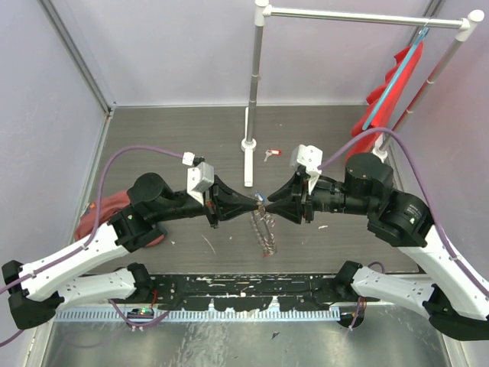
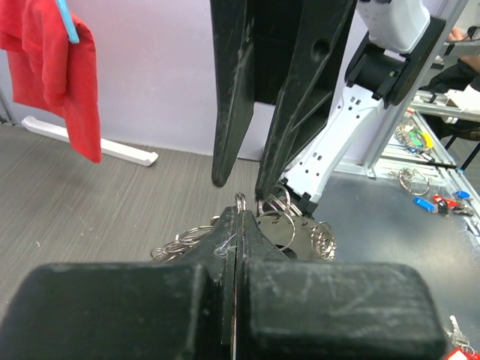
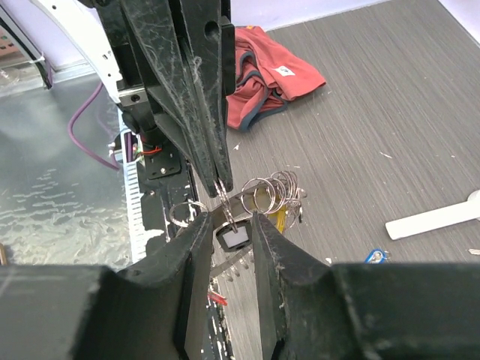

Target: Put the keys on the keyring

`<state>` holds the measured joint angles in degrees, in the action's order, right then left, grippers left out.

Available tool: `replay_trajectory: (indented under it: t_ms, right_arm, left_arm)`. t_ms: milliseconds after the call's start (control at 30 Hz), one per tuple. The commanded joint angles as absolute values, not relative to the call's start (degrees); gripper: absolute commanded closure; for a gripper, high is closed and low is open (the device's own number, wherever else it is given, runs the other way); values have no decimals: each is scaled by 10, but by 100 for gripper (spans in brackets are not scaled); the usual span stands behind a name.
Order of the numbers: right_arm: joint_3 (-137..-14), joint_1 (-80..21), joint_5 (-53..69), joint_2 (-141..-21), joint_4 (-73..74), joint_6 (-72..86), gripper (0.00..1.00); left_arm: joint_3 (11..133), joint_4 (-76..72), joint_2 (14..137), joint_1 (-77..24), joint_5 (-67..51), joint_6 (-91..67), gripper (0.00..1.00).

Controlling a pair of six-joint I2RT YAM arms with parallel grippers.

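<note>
Above the table's middle, my left gripper (image 1: 255, 200) is shut on one small loop of the keyring (image 1: 265, 229), a bunch of silvery rings that hangs below it. In the left wrist view the shut tips (image 2: 240, 213) pinch that loop, with the other rings (image 2: 289, 225) behind. My right gripper (image 3: 230, 221) faces the left one tip to tip and stands open. A key with a black head (image 3: 234, 237) hangs from the pinched loop between the open fingers. A yellow-tagged key (image 3: 279, 217) hangs among the rings. A red key (image 1: 271, 154) and a blue key (image 3: 377, 256) lie on the table.
A white stand (image 1: 249, 145) rises just behind the grippers, carrying a rail with a red cloth (image 1: 393, 84) on a hanger at the back right. A crumpled red garment (image 1: 99, 214) lies by the left arm. More keys (image 2: 431, 202) lie on the metal ledge.
</note>
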<state>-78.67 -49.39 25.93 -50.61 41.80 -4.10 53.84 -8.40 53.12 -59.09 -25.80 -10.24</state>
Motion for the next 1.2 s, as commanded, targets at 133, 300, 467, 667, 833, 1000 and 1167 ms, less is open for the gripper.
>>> replay_trajectory:
  t_ms: [133,300,467,667,833,1000,1167]
  right_arm:
    - [-771,-496,281,-498,343,-26,69]
    - [-769,-496,295,-503,345,-26,77]
    - [-769,-496,305,-507,344,-26,86]
    - [-770,-496,319,-512,340,-26,99]
    - [-796,-496,322,-524,363,-32,99]
    - [-867,-496,291,-563,474,-65,99]
    - [-928,-496,249,-603,588,-83,99]
  left_arm:
    - [535,-174,521,-593,-260,-139,100]
    - [538,-175,525,-594,-263,-139,100]
    - [539,-179,526,-594,-263,-140,100]
    - [539,-180,527,-593,-263,-140,100]
    - [548,-164,534,-594,-283,-138,97]
    - [563,-106,524,-594,-289,-106,75]
    - [575,-34,508,-594,-259,-57,70]
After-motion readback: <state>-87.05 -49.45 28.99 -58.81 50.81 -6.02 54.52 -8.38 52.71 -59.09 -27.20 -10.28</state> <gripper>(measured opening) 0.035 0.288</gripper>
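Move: The small ring at the top of the keyring is shut between the left fingertips, about 1 cm right of the left hand point. From the open right hand it is level fore and aft, some 2 cm left and 1 cm below. The keyring's big metal loop hangs with its middle roughly 7 cm under the small ring, and a red tag at its foot about 14 cm under. A blue tag lies on the table some 20 cm farther out and 28 cm below the right hand. The right fingers close on the small ring still pinched by the left hand, after easing about 1 cm left towards it while the left hand lifts roughly 1.5 cm. Once the right grip is shut, the left fingers part and let go, staying around the ring; both hands then begin to sink about 1 cm, the right tipping slightly. ##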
